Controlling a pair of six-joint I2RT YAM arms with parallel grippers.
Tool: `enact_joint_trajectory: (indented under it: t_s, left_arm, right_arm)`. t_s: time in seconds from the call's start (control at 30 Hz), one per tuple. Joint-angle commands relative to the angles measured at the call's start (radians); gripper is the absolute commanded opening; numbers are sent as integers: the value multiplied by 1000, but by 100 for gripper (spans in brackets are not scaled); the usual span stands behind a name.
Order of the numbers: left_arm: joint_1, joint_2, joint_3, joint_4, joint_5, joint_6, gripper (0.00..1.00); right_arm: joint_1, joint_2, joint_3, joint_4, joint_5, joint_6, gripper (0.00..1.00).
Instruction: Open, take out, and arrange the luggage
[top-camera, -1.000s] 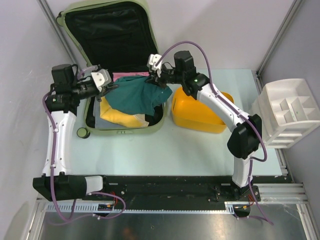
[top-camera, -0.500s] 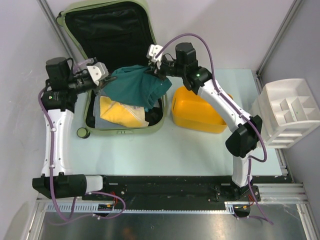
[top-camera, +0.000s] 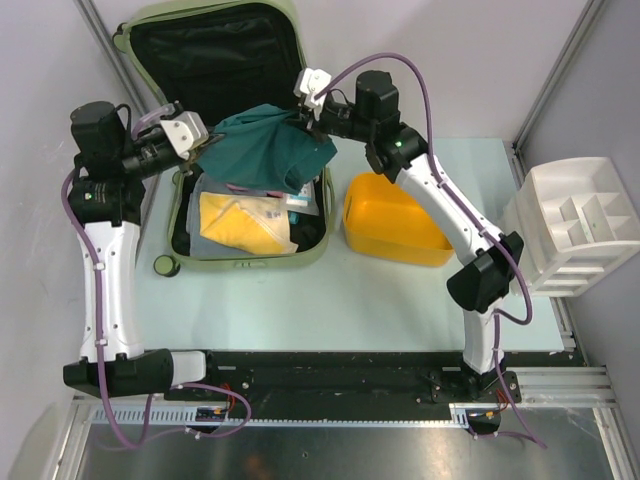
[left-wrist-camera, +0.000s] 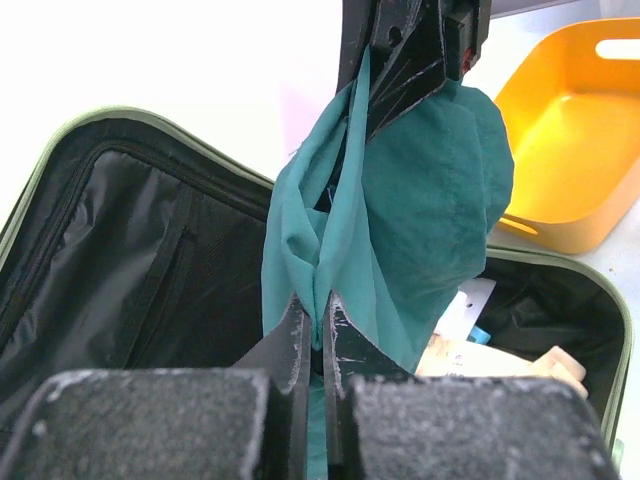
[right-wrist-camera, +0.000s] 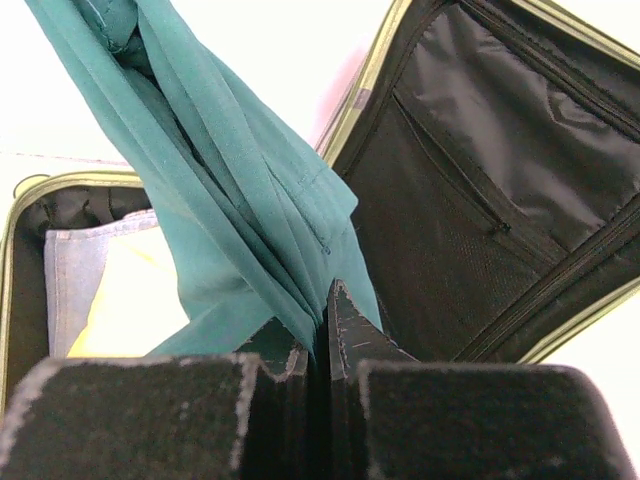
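Observation:
The sage-green suitcase (top-camera: 262, 257) lies open at the back left, its black-lined lid (top-camera: 215, 60) propped up. A teal garment (top-camera: 268, 150) hangs stretched in the air above it, held at both ends. My left gripper (top-camera: 203, 146) is shut on its left end; its fingers (left-wrist-camera: 296, 335) pinch the cloth (left-wrist-camera: 420, 210). My right gripper (top-camera: 303, 119) is shut on its right end, as the right wrist view shows (right-wrist-camera: 322, 305), with the teal cloth (right-wrist-camera: 200, 150) hanging. Inside the suitcase lie a yellow garment (top-camera: 240, 220), grey-blue fabric (top-camera: 215, 188) and small items (top-camera: 296, 200).
A yellow plastic tub (top-camera: 392, 222) stands empty to the right of the suitcase, also in the left wrist view (left-wrist-camera: 575, 130). A white divided organizer tray (top-camera: 578, 222) sits at the right edge. A suitcase wheel (top-camera: 163, 265) sticks out at the front left corner.
Both grippers have risen and moved back with the teal garment, lifting it out of the suitcase. The yellow and grey-blue clothes underneath now show more.

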Motion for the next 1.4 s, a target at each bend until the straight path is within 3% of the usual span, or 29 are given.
enact_joint_trajectory:
  t_s: [0.0,0.13,0.33,0.53,0.67,0.83,1.0,1.1,1.17,1.37]
  left_arm:
    - [20,-16,31,55,-67,-51,0]
    - [-48,13,47,113,-72,-102,0]
    - [-236,109,40,300,-119,-172,0]
    - [-382,288,48,605,-170,-264,0]
    - [-473,402,42,899,-184,-324,0]
    - [-543,493,59,908,-129,-277,0]
    - [-556,377,-206,906,-70,-229,0]
    - [-568,311,-399,879,-49,-118,0]
    - [-576,301,-494,845,-44,-71,0]
    - [-580,359,-520,711,-50,-62,0]
  right_arm:
    - [-80,2,110,55,129,-4,0]
    - [-110,-27,125,27,169,-40,0]
    - [-189,-145,24,-22,251,-175,0]
    - [-317,-297,-155,-20,284,-332,0]
    - [-435,-360,-259,15,284,-432,0]
    - [-504,-459,-465,33,247,-543,0]
    - [-502,-666,-729,-80,192,-707,0]
    - [-482,-743,-862,-217,177,-730,0]
    - [-466,-756,-925,-296,170,-721,0]
    - [-464,-719,-947,-430,138,-690,0]
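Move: The orange bin, where the held teal garment is going, stands on the table some 34 cm to the left hand's right, 7 cm farther out and 40 cm below. From the right hand it is about 22 cm to the right, 2 cm nearer and 38 cm down. The open suitcase's lower half is about 3 cm right of the left hand, 10 cm ahead and 38 cm below; the yellow garment in it lies about 1 cm right, 7 cm ahead and 36 cm below. Both grippers keep their pinch on the teal garment, stretched between them, and carry it right from above the suitcase towards the orange bin, bowing forward on the way. After some 25 cm sideways both swing back and sink nearly 20 cm over the bin, the left turning clockwise while the right's fingers tip downward by about 35 degrees. ##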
